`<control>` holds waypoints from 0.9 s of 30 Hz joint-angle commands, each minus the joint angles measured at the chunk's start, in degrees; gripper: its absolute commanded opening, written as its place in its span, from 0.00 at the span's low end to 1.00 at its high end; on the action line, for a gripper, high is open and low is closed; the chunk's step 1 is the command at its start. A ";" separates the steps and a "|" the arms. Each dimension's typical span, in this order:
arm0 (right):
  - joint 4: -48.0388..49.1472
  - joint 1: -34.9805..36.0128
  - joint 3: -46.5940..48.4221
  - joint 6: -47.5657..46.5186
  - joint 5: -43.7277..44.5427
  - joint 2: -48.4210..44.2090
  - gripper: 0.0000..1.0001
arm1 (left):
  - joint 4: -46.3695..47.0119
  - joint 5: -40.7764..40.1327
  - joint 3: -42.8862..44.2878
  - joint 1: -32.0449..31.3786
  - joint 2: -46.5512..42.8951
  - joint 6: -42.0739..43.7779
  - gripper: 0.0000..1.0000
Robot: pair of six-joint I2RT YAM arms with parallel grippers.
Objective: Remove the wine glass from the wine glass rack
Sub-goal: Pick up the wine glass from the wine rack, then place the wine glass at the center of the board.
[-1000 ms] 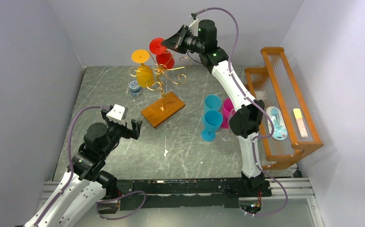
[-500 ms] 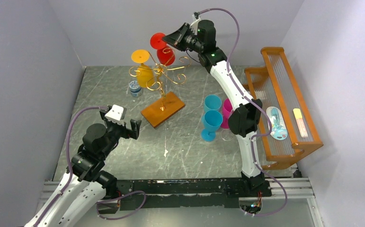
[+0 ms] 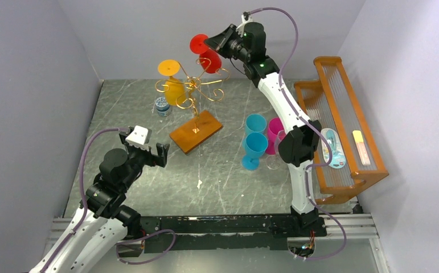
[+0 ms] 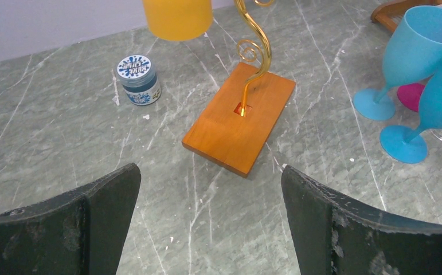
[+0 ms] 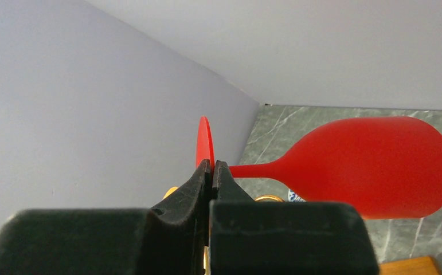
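Note:
The red wine glass hangs upside down in the air above the top of the wine glass rack, a gold wire tree on a brown wooden base. My right gripper is shut on the thin edge of the glass's round foot, and the red bowl points down. A yellow wine glass hangs upside down from a left arm of the rack. My left gripper is open and empty, high over the table in front of the rack base.
A small blue-lidded jar stands left of the rack. Two blue glasses, a pink one and a clear one stand upright right of the base. An orange wooden frame with clear rods fills the right side.
My right gripper has carried the red glass up and to the right, away from the rack's arms. The left arm has not moved.

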 commanded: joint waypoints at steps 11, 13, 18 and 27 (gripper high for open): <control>-0.76 -4.59 -9.99 -9.11 4.27 -13.72 0.00 | -0.68 -2.85 1.68 0.29 -0.30 -5.04 0.97; -0.55 -4.81 -13.37 -10.41 5.86 -16.72 0.00 | -0.86 -2.78 1.81 0.29 -0.46 -5.58 0.97; 1.92 -4.91 -22.43 -12.60 8.58 -23.86 0.00 | -1.14 -3.00 1.62 0.34 -1.20 -7.20 0.97; 2.86 -5.09 -34.08 -14.86 10.47 -35.86 0.00 | -4.07 -4.83 3.94 0.30 1.68 -9.15 0.97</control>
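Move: My right hand already has the red wine glass by its stem, foot up. The pink glass standing on the table is some 25 cm back, 25 cm to the right and 26 cm below; the near blue glass is about 30 cm back and 17 cm right at that height. The hanging yellow glass is roughly 10 cm back, 12 cm left and 9 cm lower. From my left hand, the pink glass is about 5 cm ahead, 41 cm right and 9 cm lower. I keep my right fingers shut on the stem and carry the red glass away from the rack, first rightward and rising, then swinging back as well towards the standing glasses: about 12 cm right, 8 cm back and 5 cm up. On the way my wrist turns clockwise by some 15 degrees and tilts a little. ##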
